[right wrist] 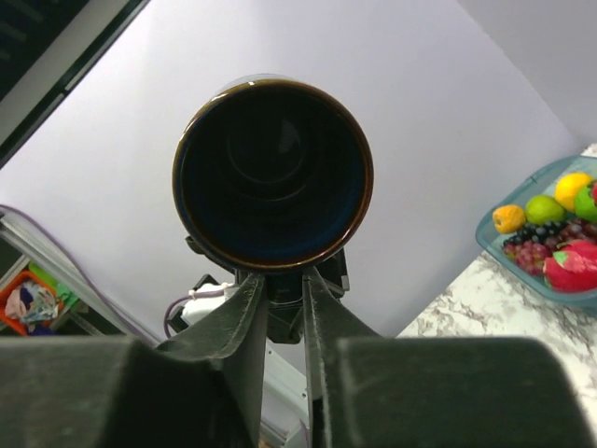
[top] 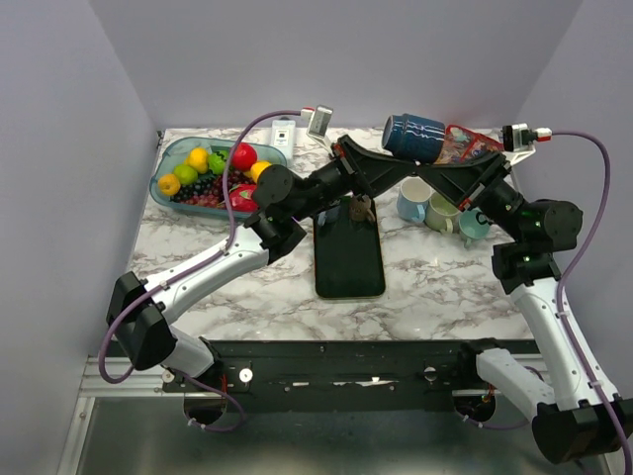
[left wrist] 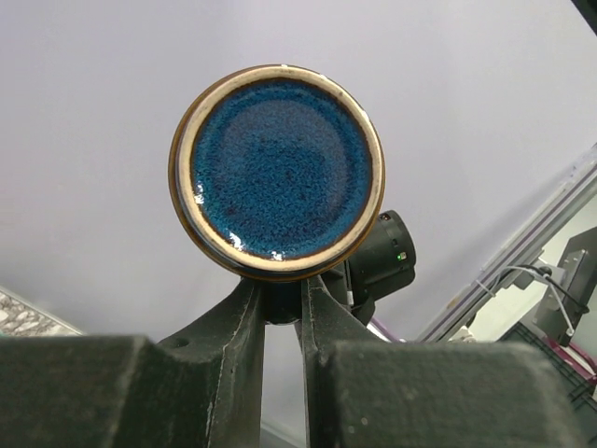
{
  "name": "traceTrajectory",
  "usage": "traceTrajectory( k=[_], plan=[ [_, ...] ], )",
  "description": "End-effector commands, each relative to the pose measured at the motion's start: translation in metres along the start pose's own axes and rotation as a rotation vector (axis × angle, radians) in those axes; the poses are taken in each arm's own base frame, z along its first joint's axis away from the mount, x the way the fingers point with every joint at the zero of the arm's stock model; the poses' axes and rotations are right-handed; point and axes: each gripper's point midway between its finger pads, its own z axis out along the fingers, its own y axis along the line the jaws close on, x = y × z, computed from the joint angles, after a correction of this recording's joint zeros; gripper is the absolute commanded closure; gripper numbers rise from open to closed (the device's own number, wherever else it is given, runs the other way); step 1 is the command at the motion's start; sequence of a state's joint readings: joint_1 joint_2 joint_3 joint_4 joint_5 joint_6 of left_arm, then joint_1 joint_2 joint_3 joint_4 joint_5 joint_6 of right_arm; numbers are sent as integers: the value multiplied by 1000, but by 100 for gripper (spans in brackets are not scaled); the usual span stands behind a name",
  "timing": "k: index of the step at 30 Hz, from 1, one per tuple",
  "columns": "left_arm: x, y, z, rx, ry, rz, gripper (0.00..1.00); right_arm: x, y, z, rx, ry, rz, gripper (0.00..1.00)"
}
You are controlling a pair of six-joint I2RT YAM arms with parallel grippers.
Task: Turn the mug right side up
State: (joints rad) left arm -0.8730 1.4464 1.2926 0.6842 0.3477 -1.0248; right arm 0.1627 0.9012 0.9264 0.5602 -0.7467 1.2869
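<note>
The mug [top: 413, 136] is dark blue with a brown rim and hangs on its side high above the table's back. The left wrist view faces its blue glazed base [left wrist: 280, 168]. The right wrist view looks into its dark mouth [right wrist: 272, 173]. My left gripper [top: 401, 161] reaches in from the left and is shut on the handle under the mug [left wrist: 280, 294]. My right gripper [top: 440, 163] comes from the right, its narrow jaws pinching the same handle just below the rim [right wrist: 284, 280]. The two grippers meet beneath the mug.
A blue tray of fruit [top: 173, 158] sits at the back left. A black tray [top: 348, 252] lies mid-table. Three pale mugs [top: 415, 201] [top: 442, 213] [top: 473, 226] stand at the right, a red packet [top: 470, 143] behind them. A white power strip [top: 284, 129] lies by the back wall.
</note>
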Motion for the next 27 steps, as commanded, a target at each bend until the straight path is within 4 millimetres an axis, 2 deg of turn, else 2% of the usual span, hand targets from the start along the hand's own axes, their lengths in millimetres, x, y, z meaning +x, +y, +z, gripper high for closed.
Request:
traceTrajectory(
  k=[1,6,8,15,16,18,25,27],
  plan=[
    [43,-25,-1,132,124,-78,100,-15,6,7,-68,-89,20,79],
    [47,-23,1,140,132,-96,100,-11,10,10,-114,-59,44,86],
    [49,-21,1,135,135,-95,100,-11,12,10,-120,-50,45,99],
    [51,-14,2,107,147,-79,100,-7,4,11,-45,-24,21,99],
    [52,-13,2,101,149,-77,93,-8,3,11,-35,-24,12,99],
    [52,-11,2,92,152,-65,87,-8,1,9,4,-28,-11,99],
    [56,3,0,41,164,-51,54,-12,-8,3,118,-47,-76,99],
    [56,5,-1,30,165,-42,49,-11,-11,0,147,-47,-90,99]
  ],
)
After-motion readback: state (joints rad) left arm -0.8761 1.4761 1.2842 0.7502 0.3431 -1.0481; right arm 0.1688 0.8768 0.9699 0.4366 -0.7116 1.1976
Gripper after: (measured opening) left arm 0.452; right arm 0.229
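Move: The dark blue mug lies on its side in the air, base to the left and mouth to the right, its handle between both hands' fingertips. From either hand the mug's body is about 4 cm ahead and 3 cm higher, with no sideways offset. From the right hand, the light blue mug stands some 19 cm ahead, 9 cm right; the green mug about 15 cm ahead, 15 cm right. Both are roughly 36 cm below. With the mug's handle between both hands' fingertips, the right fingers nip in slightly and hold while both hands lift together about 1 cm, each rolling some 5 degrees, then ease down again. Near the end the left fingers spread about the handle, and that hand edges barely half a centimetre rightward; the right keeps its pinch and rolls back. ##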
